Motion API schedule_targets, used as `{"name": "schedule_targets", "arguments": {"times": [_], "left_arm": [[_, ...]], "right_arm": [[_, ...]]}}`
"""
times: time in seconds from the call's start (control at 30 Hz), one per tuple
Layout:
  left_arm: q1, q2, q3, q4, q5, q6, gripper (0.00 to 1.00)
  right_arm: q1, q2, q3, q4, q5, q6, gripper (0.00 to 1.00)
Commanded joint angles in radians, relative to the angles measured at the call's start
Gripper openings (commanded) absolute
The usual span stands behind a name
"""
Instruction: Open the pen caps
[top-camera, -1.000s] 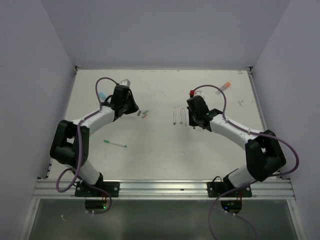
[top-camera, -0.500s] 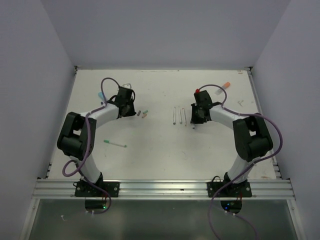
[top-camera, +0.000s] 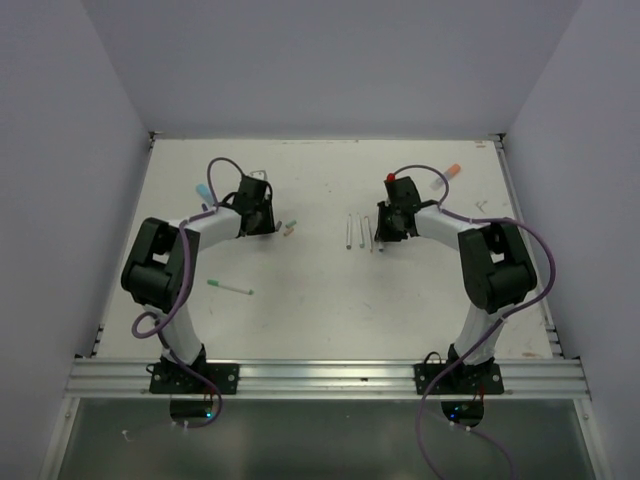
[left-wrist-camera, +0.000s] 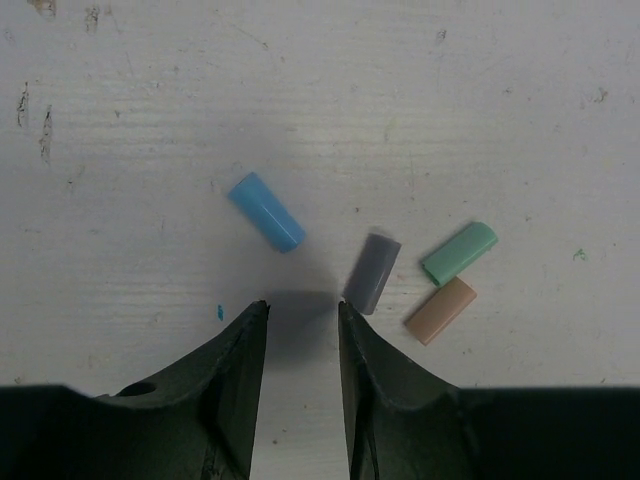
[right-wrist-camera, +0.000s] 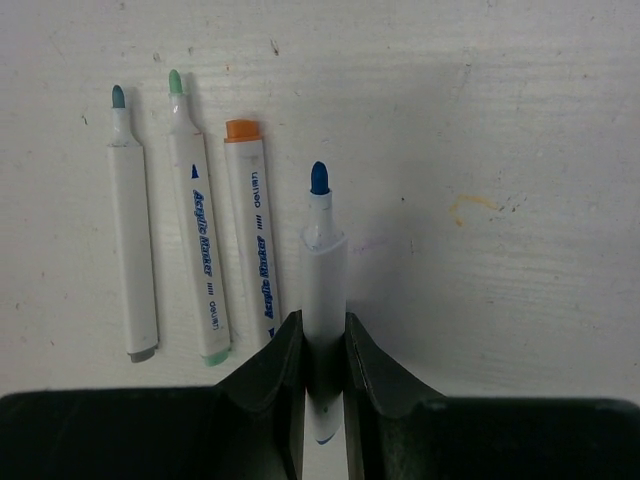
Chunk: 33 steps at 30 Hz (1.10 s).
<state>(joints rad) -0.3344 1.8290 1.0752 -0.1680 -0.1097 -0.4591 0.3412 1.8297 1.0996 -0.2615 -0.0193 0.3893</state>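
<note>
In the left wrist view four pen caps lie loose on the table: a light blue cap, a grey cap, a green cap and a tan-orange cap. My left gripper stands open just short of them with nothing between its fingers. My right gripper is shut on a white marker whose blue tip is bare. Three uncapped markers lie in a row to its left. From above, the left gripper and right gripper both hang low over the table's far half.
A thin green pen lies in front of the left arm. An orange-capped marker lies at the back right, and a light blue one at the back left. Side walls close in the table.
The left jaws have opened over the caps. The right gripper has lowered its marker beside the row of markers. Both arms' elbows have swung back toward the far side.
</note>
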Motion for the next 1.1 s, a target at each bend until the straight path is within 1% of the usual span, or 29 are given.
{"name": "schedule_targets", "arguments": {"times": [0.0, 0.07, 0.2, 0.3, 0.4, 0.5, 0.53, 0.57, 0.63, 0.67, 0.7, 0.73, 0.8, 0.83, 0.87, 0.9, 0.93, 1.07], "left_arm": [[0.008, -0.066, -0.014, 0.070, 0.018, 0.016, 0.38], [0.008, -0.108, -0.037, 0.074, 0.030, 0.011, 0.39], [0.008, -0.184, -0.083, 0.088, 0.045, -0.006, 0.42], [0.008, -0.253, -0.113, 0.104, 0.057, -0.021, 0.44], [0.008, -0.324, -0.146, 0.119, 0.077, -0.039, 0.46], [0.006, -0.390, -0.182, 0.146, 0.105, -0.064, 0.48], [0.005, -0.422, -0.207, 0.150, 0.135, -0.070, 0.50], [0.005, -0.439, -0.218, 0.189, 0.146, -0.076, 0.50], [0.003, -0.468, -0.244, 0.215, 0.191, -0.093, 0.51], [0.000, -0.499, -0.274, 0.243, 0.206, -0.101, 0.52], [-0.002, -0.514, -0.291, 0.263, 0.226, -0.113, 0.52], [-0.003, -0.531, -0.310, 0.281, 0.257, -0.122, 0.54], [-0.018, -0.579, -0.368, 0.343, 0.280, -0.148, 0.56], [-0.034, -0.606, -0.388, 0.378, 0.295, -0.154, 0.57], [-0.043, -0.617, -0.415, 0.389, 0.298, -0.159, 0.58], [-0.052, -0.626, -0.428, 0.401, 0.304, -0.170, 0.59], [-0.066, -0.635, -0.435, 0.418, 0.311, -0.173, 0.60], [-0.081, -0.639, -0.460, 0.446, 0.341, -0.176, 0.63]], "right_arm": [[-0.001, -0.001, 0.014, 0.034, -0.031, 0.010, 0.18], [-0.001, -0.021, 0.011, 0.039, -0.031, 0.011, 0.22], [-0.002, -0.072, 0.003, 0.044, -0.022, 0.008, 0.37], [-0.001, -0.115, 0.000, 0.041, 0.008, 0.011, 0.44], [-0.001, -0.135, 0.025, 0.004, 0.076, 0.011, 0.48], [-0.007, -0.139, 0.052, -0.018, 0.203, 0.031, 0.49], [-0.013, -0.135, 0.080, -0.043, 0.293, 0.046, 0.49], [-0.021, -0.127, 0.095, -0.056, 0.330, 0.063, 0.49], [-0.056, -0.083, 0.147, -0.074, 0.396, 0.118, 0.51], [-0.070, -0.060, 0.170, -0.097, 0.433, 0.137, 0.54], [-0.099, -0.038, 0.196, -0.113, 0.444, 0.164, 0.55], [-0.109, 0.014, 0.256, -0.129, 0.458, 0.175, 0.56], [-0.137, 0.058, 0.313, -0.169, 0.498, 0.203, 0.60], [-0.146, 0.106, 0.368, -0.197, 0.508, 0.210, 0.61], [-0.159, 0.127, 0.396, -0.209, 0.540, 0.235, 0.64], [-0.166, 0.150, 0.419, -0.217, 0.551, 0.246, 0.70], [-0.177, 0.186, 0.462, -0.228, 0.549, 0.258, 0.72], [-0.220, 0.281, 0.549, -0.234, 0.521, 0.302, 0.75]]}}
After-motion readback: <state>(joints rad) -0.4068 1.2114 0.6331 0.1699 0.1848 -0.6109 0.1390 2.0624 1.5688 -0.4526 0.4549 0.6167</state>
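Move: The orange marker lies about 20 cm ahead of the right hand and 21 cm to its right; from the left hand it is some 19 cm ahead and 52 cm to the right. The right fingers still grip the blue-tipped pen near its tail, with the orange pen about 3 cm left and 2 cm ahead, and the green-tipped pen 5 cm left and 3 cm ahead. Just off the left hand lie the blue cap, 5 cm ahead and 2 cm left, and the grey cap, 2 cm ahead and 4 cm right. Staying low at first, the right hand opens and lets go of the blue-tipped pen beside the orange pen, then lifts about 7 cm and sweeps right and forward towards the orange marker, some 14 cm right and 12 cm out, turning clockwise about 35 degrees, opening wide and dipping again at the end. Meanwhile the left hand rises about 13 cm off the caps, then draws back and right, its fingers opening further and tilting up. ##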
